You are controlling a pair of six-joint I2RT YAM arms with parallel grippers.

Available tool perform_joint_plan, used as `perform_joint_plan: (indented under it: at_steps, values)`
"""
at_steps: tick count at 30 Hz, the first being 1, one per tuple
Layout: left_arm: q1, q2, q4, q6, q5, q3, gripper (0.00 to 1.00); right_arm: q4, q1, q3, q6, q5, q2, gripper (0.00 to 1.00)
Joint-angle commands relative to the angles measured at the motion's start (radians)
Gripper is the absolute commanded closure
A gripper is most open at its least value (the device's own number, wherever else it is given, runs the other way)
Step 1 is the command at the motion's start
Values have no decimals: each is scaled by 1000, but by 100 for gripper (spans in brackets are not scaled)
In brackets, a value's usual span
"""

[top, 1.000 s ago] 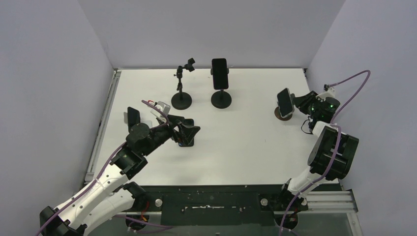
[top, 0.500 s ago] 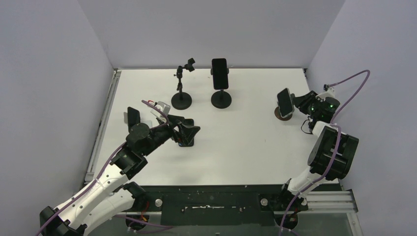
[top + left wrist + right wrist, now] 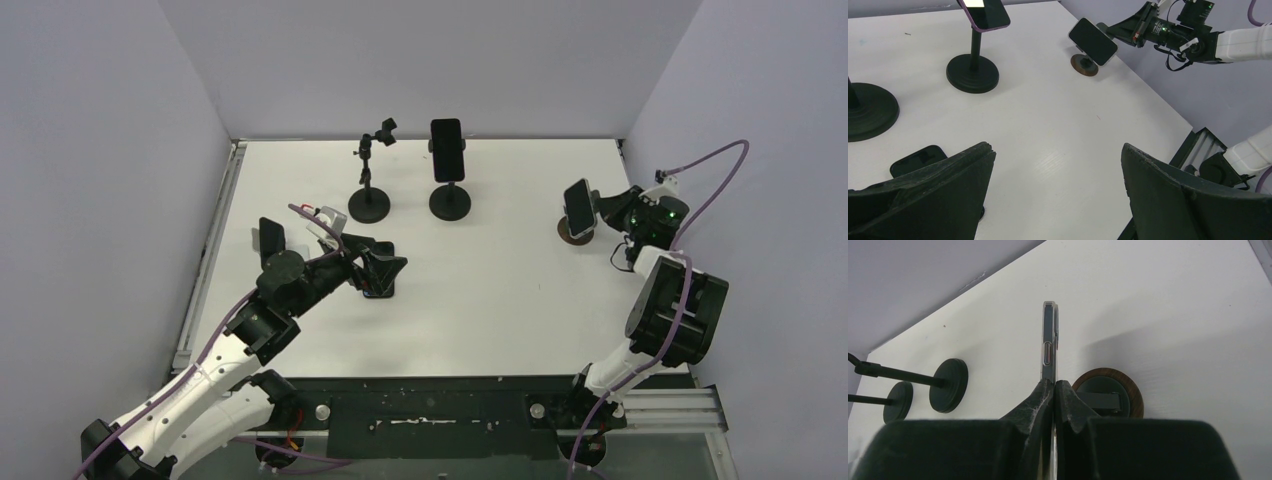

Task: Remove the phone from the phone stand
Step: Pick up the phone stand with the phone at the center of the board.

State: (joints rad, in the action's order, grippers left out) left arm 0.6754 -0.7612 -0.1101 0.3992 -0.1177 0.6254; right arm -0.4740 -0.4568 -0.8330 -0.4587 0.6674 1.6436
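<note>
A dark phone (image 3: 578, 207) stands tilted over a small round wood-rimmed phone stand (image 3: 572, 232) at the right of the table. My right gripper (image 3: 602, 212) reaches it from the right and is shut on its edge. The right wrist view shows the phone (image 3: 1049, 345) edge-on, pinched between both fingers of the right gripper (image 3: 1054, 382), with the stand (image 3: 1108, 397) just to its right. My left gripper (image 3: 385, 272) hovers open over the left-middle of the table, holding nothing. The left wrist view shows the same phone (image 3: 1093, 35) and stand (image 3: 1084, 65) far off.
A second phone (image 3: 447, 148) sits on a tall black stand (image 3: 449, 202) at the back centre. An empty clamp stand (image 3: 370, 205) is to its left. Another black phone (image 3: 918, 159) lies flat on the table beside my left gripper's finger. Walls enclose three sides.
My right gripper's jaws have closed onto the phone. The phone and gripper have shifted very slightly. The left arm has not moved.
</note>
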Motion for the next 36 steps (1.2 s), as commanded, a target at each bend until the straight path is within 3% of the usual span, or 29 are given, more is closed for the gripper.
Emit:
perform_joint_plan:
  at_steps: [1, 17, 36]
  values:
    - [5, 11, -55, -3, -18, -7, 3, -57, 8, -1, -32, -34, -65, 100]
    - [3, 13, -53, -5, -23, -4, 3, -106, 105, 148, -101, -86, -245, 100]
    - [3, -1, -33, -18, -10, -3, 3, -51, 385, 275, -72, -160, -436, 100]
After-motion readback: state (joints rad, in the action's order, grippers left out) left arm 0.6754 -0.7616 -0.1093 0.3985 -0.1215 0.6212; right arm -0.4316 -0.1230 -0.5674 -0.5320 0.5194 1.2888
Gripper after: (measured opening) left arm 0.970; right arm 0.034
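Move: The right hand is already closed on the holder of the phone stand with the phone. The stand's middle lies some 4 cm to its left and 4 cm below. The board's centre, where it is to go, is about 38 cm left, 18 cm back and 13 cm down; the loose phone lies 14 cm left of that centre and 6 cm farther out. The other stand with a phone is 37 cm left and 9 cm ahead of the right hand. From the left hand, the held stand is about 44 cm right, 21 cm ahead and 18 cm lower. Keeping its shut grip on the holder behind the phone, the right hand starts slowly, then speeds up as it carries the stand about 14 cm to the left and some 6 cm back towards the board's centre, barely above the board, rising only 1 to 2 cm. Over the last part the hand swings roughly 10 degrees counter-clockwise while still travelling left. ##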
